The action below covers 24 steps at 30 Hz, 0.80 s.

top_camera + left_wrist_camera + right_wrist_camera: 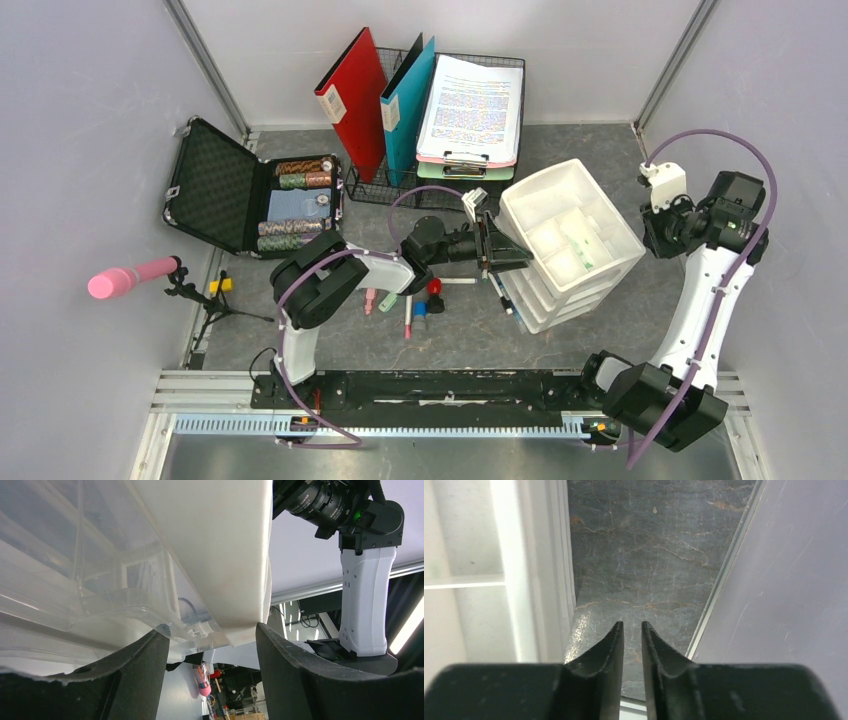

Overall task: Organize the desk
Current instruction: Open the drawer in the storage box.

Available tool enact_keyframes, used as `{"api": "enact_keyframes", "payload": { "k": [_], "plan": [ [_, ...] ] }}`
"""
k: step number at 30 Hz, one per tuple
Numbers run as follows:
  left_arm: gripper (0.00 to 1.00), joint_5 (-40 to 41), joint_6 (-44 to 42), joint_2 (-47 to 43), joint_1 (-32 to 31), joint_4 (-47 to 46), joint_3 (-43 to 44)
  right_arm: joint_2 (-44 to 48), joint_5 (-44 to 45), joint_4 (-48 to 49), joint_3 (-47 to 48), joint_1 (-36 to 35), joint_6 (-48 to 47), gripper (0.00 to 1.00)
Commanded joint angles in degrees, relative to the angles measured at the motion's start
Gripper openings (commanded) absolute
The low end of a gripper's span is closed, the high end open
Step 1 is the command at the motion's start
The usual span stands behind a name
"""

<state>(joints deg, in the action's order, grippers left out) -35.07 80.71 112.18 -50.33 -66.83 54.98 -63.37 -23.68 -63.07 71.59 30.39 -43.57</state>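
Note:
The desk [470, 340] is a dark grey stone-look top. A white drawer unit [570, 240] sits tilted at centre right. My left gripper [495, 245] is at its left side. In the left wrist view the left gripper [210, 630] points upward, with its wide-set fingers open around the unit's edge [215, 545]. My right gripper [660, 215] hangs over the desk [644, 555] just right of the unit [474, 580]. The right gripper [632, 624] shows a narrow gap with nothing in it.
A black foam-lined case [250, 200] with chips lies open at back left. A wire rack holds a red folder [352, 100], a teal folder [405, 100] and a clipboard [470, 110]. Pens and small items [410, 305] lie under the left arm. A pink microphone [130, 278] stands at the left.

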Motion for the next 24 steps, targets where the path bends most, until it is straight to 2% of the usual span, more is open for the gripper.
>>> {"api": "enact_keyframes", "payload": {
  "k": [1, 5, 10, 16, 20, 24],
  "plan": [
    [0.68, 0.48, -1.75, 2.23, 0.40, -3.55, 3.98, -0.47, -3.78, -3.22, 5.71, 0.28, -0.66, 0.29],
    [0.66, -0.22, -0.94, 4.48, 0.41, -4.55, 5.66, -1.03, -2.87, -5.97, 10.85, 0.28, -0.81, 0.37],
    [0.67, 0.71, -1.54, 5.70, 0.41, -4.75, 5.57, -1.29, -2.05, -8.79, 16.05, 0.28, -2.14, 0.40],
    [0.67, 0.70, -2.44, 5.60, 0.49, -3.39, 5.49, -0.55, -3.50, -9.00, 16.45, 0.28, -2.91, 0.48],
    [0.67, 0.70, -3.69, 5.24, 0.54, -2.31, 5.36, -0.26, -7.58, -9.00, 16.21, 0.19, -2.93, 0.55],
    [0.67, 0.70, -4.11, 5.23, 0.75, -1.70, 5.31, -0.40, -12.59, -8.99, 16.07, -0.03, -2.67, 0.58]
  ]
}}
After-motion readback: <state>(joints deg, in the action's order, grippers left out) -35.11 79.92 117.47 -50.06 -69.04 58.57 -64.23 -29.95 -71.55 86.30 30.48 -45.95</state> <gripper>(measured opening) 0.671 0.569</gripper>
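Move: The storage box stands about 10 cm right of the left hand, its middle roughly 5 cm lower, with the drawer fronts facing that hand. Pens lie on the desk some 10 cm back from the left hand and 18 cm below; the wire basket is about 27 cm ahead of it and 8 cm left. From the right hand, the box's middle is about 15 cm left, 2 cm back and 8 cm below. Right hand rises about 7 cm beside the storage box, opening; left, at the drawer fronts, shifts 2 cm down-right-forward. ##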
